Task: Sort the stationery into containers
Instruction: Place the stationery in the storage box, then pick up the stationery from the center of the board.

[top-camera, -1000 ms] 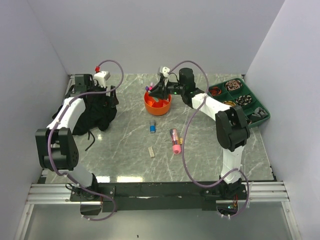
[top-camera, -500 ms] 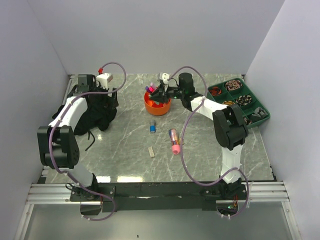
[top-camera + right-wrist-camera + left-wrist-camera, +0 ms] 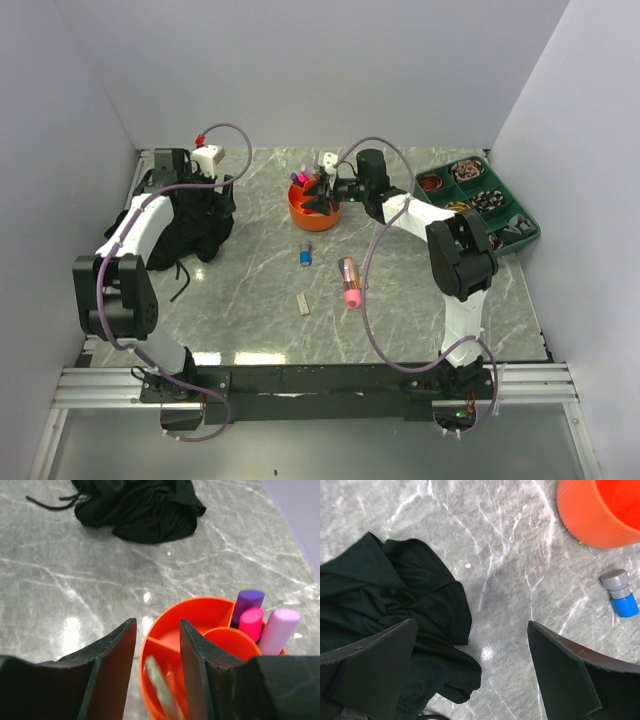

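The round orange holder point(image 3: 315, 212) stands at the back middle of the table; purple point(image 3: 248, 601), pink point(image 3: 250, 621) and lilac point(image 3: 280, 628) markers stand upright in it. My right gripper point(image 3: 157, 645) hangs open right above its rim point(image 3: 200, 604). A pale green pen point(image 3: 162, 690), blurred, lies loose in the ring compartment below the jaws. A blue-capped piece point(image 3: 305, 256), a pink marker point(image 3: 349, 283) and a white eraser point(image 3: 303, 304) lie on the table. My left gripper point(image 3: 470, 670) is wide open and holds nothing, above the edge of the black cloth point(image 3: 395, 605).
The black cloth bundle point(image 3: 185, 225) covers the back left. A dark green compartment tray point(image 3: 480, 200) sits at the far right. The blue-capped piece point(image 3: 620, 595) and the holder's wall point(image 3: 600, 515) show to the right of my left gripper.
My right gripper's jaws have parted over the orange holder and the pale green pen has dropped from them into the compartment. The left arm has hardly moved.
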Robot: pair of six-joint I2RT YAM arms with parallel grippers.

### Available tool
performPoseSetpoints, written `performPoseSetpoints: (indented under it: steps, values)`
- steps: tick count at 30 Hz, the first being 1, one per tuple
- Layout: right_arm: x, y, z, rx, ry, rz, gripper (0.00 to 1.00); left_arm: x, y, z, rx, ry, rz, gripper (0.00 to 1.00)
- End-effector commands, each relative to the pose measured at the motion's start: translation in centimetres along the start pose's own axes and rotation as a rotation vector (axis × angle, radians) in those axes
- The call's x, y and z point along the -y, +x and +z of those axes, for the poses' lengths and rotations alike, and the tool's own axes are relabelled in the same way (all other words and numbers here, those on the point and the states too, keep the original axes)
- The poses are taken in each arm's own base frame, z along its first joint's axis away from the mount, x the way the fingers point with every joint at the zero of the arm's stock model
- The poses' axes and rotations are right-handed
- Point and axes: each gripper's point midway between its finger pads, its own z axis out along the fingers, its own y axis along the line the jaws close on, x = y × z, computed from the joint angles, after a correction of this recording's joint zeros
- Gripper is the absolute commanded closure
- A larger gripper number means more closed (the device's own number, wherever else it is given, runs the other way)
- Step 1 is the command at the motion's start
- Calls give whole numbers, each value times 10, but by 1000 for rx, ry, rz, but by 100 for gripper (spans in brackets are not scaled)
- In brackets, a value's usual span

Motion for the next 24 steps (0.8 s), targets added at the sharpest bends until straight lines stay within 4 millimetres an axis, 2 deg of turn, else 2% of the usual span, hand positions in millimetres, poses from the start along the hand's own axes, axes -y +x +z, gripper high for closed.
performPoseSetpoints:
  steps: [1,2,3,4,5,6,7,8,9,10,12,13,14,15,16,18,22,24]
  values:
    - [-6,-44,-23,-2,16,-88,51,9,-29,-26,104,-4,34,1]
    - [-7,-47,-26,-12,23,-104,51,10,-32,-28,115,-2,29,0]
    - [-11,-61,-34,-8,30,-129,51,9,-36,-31,133,-7,30,1]
    - [-22,-54,-40,-50,9,-92,51,12,-42,-36,156,-2,31,1]
    - [-27,-53,-45,-79,-5,-156,50,11,-45,-40,168,-2,29,1]
    - [-38,-61,-53,-100,-28,-192,50,11,-48,-43,181,-4,23,1]
    - [-63,-40,-63,-194,-93,-126,50,12,-55,-50,210,-8,25,0]
    - [-77,-39,-63,-228,-160,-248,50,10,-58,-54,225,-12,15,1]
    - [-89,-30,-71,-300,-194,-287,50,10,-58,-57,235,-11,10,1]
    - [-120,-10,-84,-403,-295,-254,50,11,-62,-65,256,-18,15,1]
    - [-154,13,-90,-510,-447,-386,49,9,-61,-72,269,-28,0,1]
    - [-169,36,-105,-615,-506,-382,49,10,-65,-81,296,-39,2,1]
    - [-174,45,-109,-656,-548,-428,48,7,-64,-85,303,-55,-14,1]
    - [-190,52,-106,-688,-610,-457,48,9,-60,-86,303,-52,-26,1]
    - [-194,62,-110,-754,-639,-481,48,11,-63,-94,325,-52,-22,1]
    - [-205,68,-105,-783,-708,-530,48,16,-57,-98,331,-41,-32,1]
    - [-222,70,-74,-778,-781,-729,48,26,-55,-118,373,-50,-28,1]
    - [-226,75,-65,-783,-818,-812,48,28,-48,-121,378,-53,-35,1]
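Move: The eraser on the table lies about 21 cm back from the right hand, roughly 2 cm to its left and 16 cm below; the orange organizer is almost directly underneath, 1 cm ahead and 1 cm right. The blue glue stick lies some 10 cm back and 2 cm left of the hand, the pink pouch about 16 cm back and 8 cm right. From the left hand, the eraser is some 19 cm back and 18 cm right. Pull the right hand clear of the organizer, empty and fingers kept about half open; lift it slightly, then sweep quickly back some 23 cm and a little right while dropping towards the eraser, swinging the fingers from pointing left to steeply down. Raise the empty left hand about 10 cm above the black cloth, then also back, tipping its fingers up. ##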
